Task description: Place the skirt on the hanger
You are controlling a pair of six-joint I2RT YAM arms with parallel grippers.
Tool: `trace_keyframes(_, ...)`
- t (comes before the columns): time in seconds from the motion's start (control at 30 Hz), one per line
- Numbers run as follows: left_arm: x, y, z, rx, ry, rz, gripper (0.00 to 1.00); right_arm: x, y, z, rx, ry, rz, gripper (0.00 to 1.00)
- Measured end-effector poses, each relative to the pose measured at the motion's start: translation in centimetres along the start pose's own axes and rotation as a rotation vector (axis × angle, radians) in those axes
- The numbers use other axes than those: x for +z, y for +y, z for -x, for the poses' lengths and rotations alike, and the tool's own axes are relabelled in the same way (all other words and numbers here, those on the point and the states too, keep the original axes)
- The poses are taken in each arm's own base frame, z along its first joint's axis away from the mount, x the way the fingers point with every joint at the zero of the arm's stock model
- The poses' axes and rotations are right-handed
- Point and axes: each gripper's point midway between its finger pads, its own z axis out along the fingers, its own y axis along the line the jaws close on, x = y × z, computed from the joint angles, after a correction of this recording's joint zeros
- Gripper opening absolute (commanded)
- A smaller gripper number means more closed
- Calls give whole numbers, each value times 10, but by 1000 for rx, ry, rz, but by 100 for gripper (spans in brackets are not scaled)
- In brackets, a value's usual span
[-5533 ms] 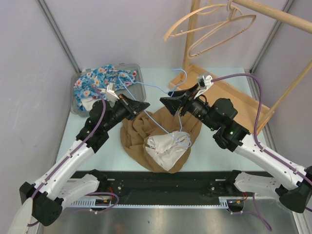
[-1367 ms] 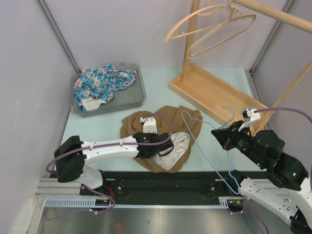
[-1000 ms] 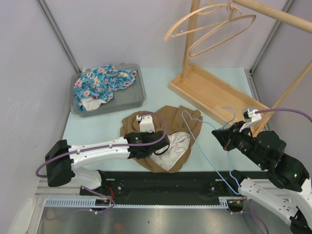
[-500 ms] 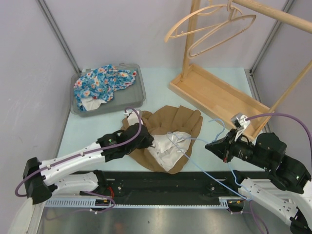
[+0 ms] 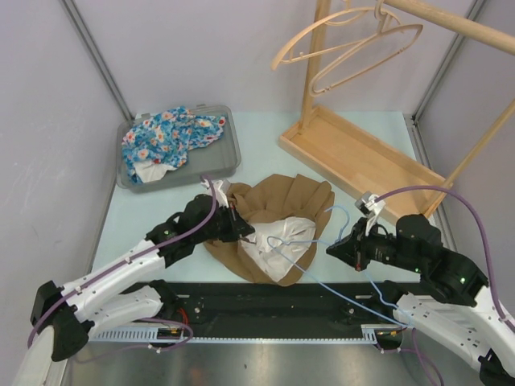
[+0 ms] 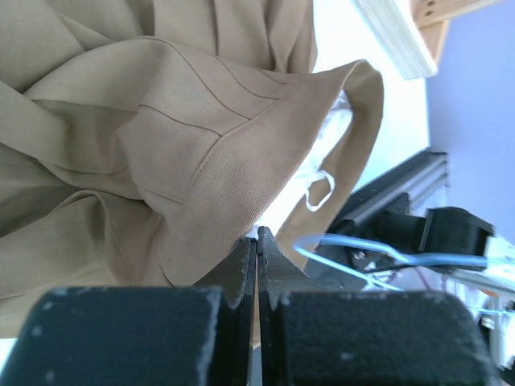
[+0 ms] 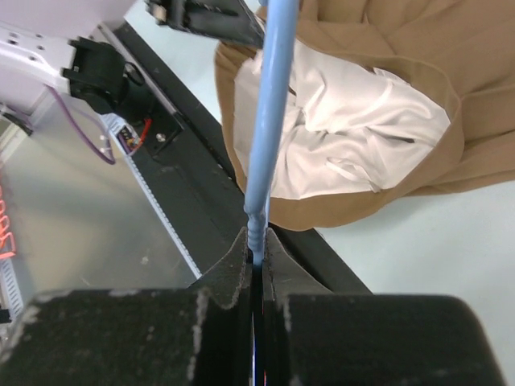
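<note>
The tan skirt (image 5: pixel 282 197) lies crumpled mid-table, its white lining (image 5: pixel 278 256) showing at the open near end. My left gripper (image 5: pixel 241 229) is shut on the skirt's left edge; in the left wrist view the tan cloth (image 6: pixel 185 137) runs into the closed fingertips (image 6: pixel 256 241). My right gripper (image 5: pixel 334 248) is shut on the thin blue wire hanger (image 7: pixel 269 121), just right of the skirt. The hanger's far end (image 5: pixel 279 241) reaches over the white lining (image 7: pixel 346 129). The blue wire also shows past the skirt's edge (image 6: pixel 362 256).
A grey tray (image 5: pixel 233 149) holding floral cloth (image 5: pixel 169 137) sits at the back left. A wooden rack base (image 5: pixel 362 153) stands at the back right, with wooden hangers (image 5: pixel 346 40) on its rail. The black mounting rail (image 5: pixel 265 299) borders the near edge.
My left gripper has moved lower and toward the near edge. My right gripper has carried the blue hanger right, lower and toward the near edge, to just right of the skirt.
</note>
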Motion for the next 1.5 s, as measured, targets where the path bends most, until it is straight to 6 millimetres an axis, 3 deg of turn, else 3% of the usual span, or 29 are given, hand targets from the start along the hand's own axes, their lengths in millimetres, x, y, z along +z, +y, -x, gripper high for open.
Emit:
trace_keyframes(0.17,-3,-1,9,-35,9,-61,0,21,-18,-14,-2,17,-44,0)
trace_keyframes(0.33,-2,-4,11,-74,47,-104,0,39,-32,-14,-28,-17,-96,0)
trace_keyframes(0.67,-2,1,20,-204,80,-123,0,70,-13,3,-167,-99,-76,0)
trace_keyframes(0.93,-2,5,40,-316,49,-135,0,71,1,-9,-300,-137,-106,0)
trace_keyframes(1.3,0,-4,49,-413,70,-202,0,73,8,-4,-414,-216,-194,0)
trace_keyframes(1.5,1,-5,52,-460,68,-235,0,73,11,-13,-444,-217,-198,0)
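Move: The right hand holds the blue hanger by its neck; the brown skirt's white-lined waist opening lies about 13 cm ahead, 13 cm left and some 21 cm below it. The hanger's leading end is roughly 6 cm ahead, 16 cm left and 9 cm lower than that hand. From the left hand, shut on the waistband, that end is about 5 cm right, 3 cm back and 2 cm higher; the opening's middle lies some 8 cm right, 4 cm ahead and 10 cm below. Keeping its grip on the hanger's neck, the right hand carries the leading end towards the waistband at the left fingers: it sinks and goes forward about 4 cm, then swings some 5 cm left while drawing back part of that reach, rolling some 30 degrees so that the fingers come up nearly level. The left hand, still pinching the waistband with shut fingers, takes it about 4 cm forward and 3 cm up, rolling and tipping some 30 degrees to hold the opening towards the hanger. ##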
